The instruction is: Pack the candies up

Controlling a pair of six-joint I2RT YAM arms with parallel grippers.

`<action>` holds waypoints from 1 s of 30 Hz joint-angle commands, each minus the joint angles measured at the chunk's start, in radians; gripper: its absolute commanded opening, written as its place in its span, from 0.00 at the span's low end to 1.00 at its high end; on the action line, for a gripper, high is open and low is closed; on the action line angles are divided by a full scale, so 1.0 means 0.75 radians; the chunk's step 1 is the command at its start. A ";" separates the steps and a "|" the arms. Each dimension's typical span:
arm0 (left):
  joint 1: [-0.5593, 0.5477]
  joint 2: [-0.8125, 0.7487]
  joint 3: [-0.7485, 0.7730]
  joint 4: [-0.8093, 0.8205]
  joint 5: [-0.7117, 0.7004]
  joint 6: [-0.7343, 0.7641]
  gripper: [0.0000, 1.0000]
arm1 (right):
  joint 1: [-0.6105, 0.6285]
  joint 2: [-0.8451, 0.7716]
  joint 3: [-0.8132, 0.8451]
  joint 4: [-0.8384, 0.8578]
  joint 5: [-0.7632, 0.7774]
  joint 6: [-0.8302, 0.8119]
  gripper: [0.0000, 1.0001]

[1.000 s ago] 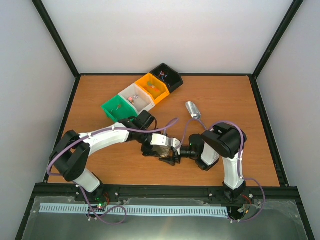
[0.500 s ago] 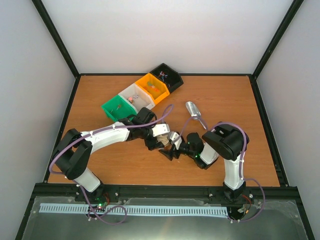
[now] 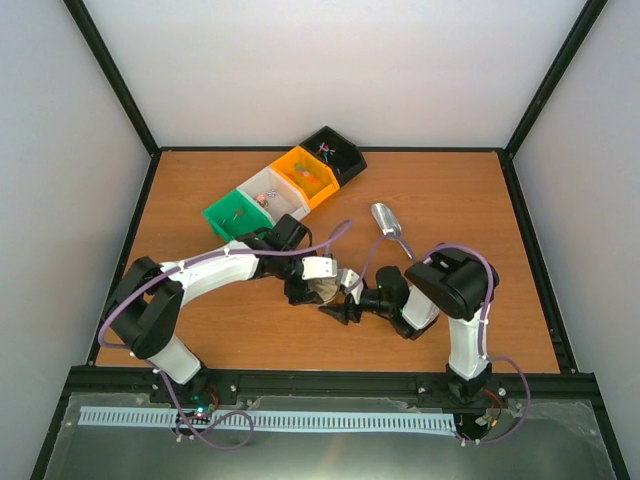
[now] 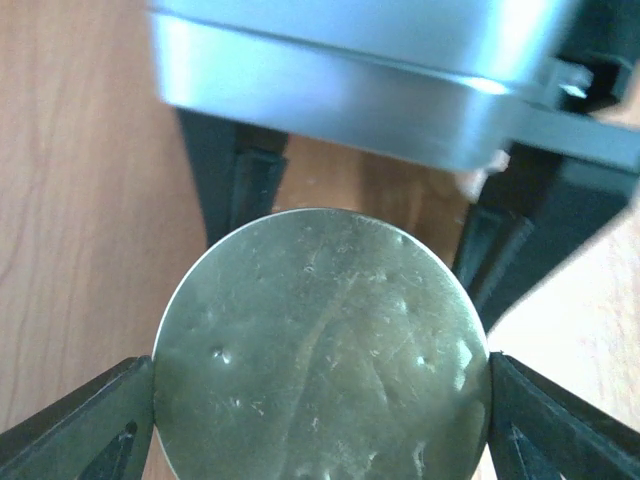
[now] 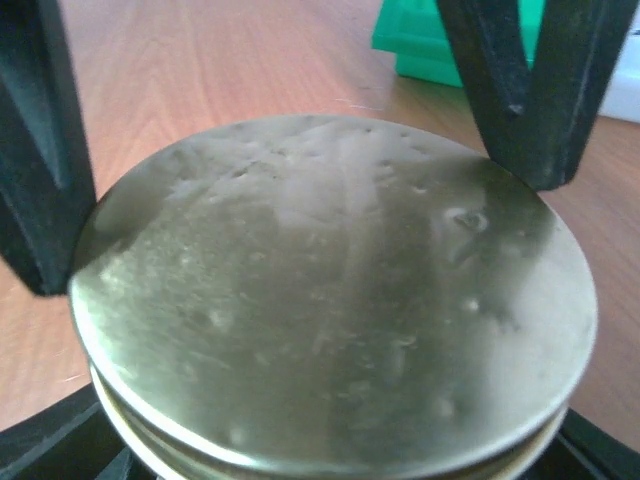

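Observation:
A jar with a round gold lid [image 3: 325,290] stands on the table between both arms. My left gripper [image 4: 320,400] is shut on the lid [image 4: 320,350], with a finger [image 4: 75,425] pressed to each side of its rim. From the opposite side my right gripper [image 5: 330,455] holds the jar [image 5: 150,452] just under the lid [image 5: 330,290], its jaws lying against the jar's sides. A few candies [image 3: 263,199] lie in the bins at the back. Whatever is inside the jar is hidden by the lid.
Green [image 3: 225,222], white [image 3: 283,195], orange [image 3: 292,163] and black [image 3: 345,158] bins form a diagonal row at the back left. A shiny metal scoop [image 3: 388,225] lies right of them. The green bin [image 5: 440,40] shows beyond the lid in the right wrist view.
The left wrist has turned and shifted slightly toward the back while keeping hold of the lid. The right gripper narrowed around the jar.

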 commanded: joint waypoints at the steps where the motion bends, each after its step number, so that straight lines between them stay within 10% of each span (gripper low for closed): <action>1: -0.010 0.038 -0.015 -0.339 0.121 0.415 0.55 | -0.046 -0.010 -0.022 0.108 -0.281 -0.104 0.51; 4: -0.009 0.026 -0.044 -0.336 0.066 0.517 0.55 | -0.081 -0.005 -0.025 0.118 -0.362 -0.146 0.53; 11: -0.007 0.026 -0.099 -0.017 -0.149 0.057 0.52 | -0.084 -0.054 -0.044 0.166 -0.214 -0.008 0.99; 18: -0.010 0.007 -0.076 0.142 -0.210 -0.321 0.53 | -0.033 0.034 -0.066 0.330 0.010 0.109 1.00; 30: -0.033 0.004 -0.083 0.098 -0.112 -0.332 0.53 | 0.009 0.137 0.016 0.293 0.193 0.048 0.91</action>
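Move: Between the left fingers sits the lid, its middle at that hand's point; the right fingers hold the jar just below, with the lid some 3 cm above their point. From the left hand, the green bin lies about 18 cm ahead and 20 cm left, the white bin roughly 22 cm ahead and 12 cm left, both about 4 cm lower. The metal scoop lies about 14 cm ahead and 14 cm right of the right hand, slightly lower. Twisting lid against jar, both hands first shift back 2 cm, the left turning clockwise and the right counter-clockwise, some 10 degrees each. The right fingers then open off the jar, rise 2 cm and sink back, open around it, while both hands travel about 4 cm forward; the left keeps its grip on the lid and swings back counter-clockwise, the right clockwise. ##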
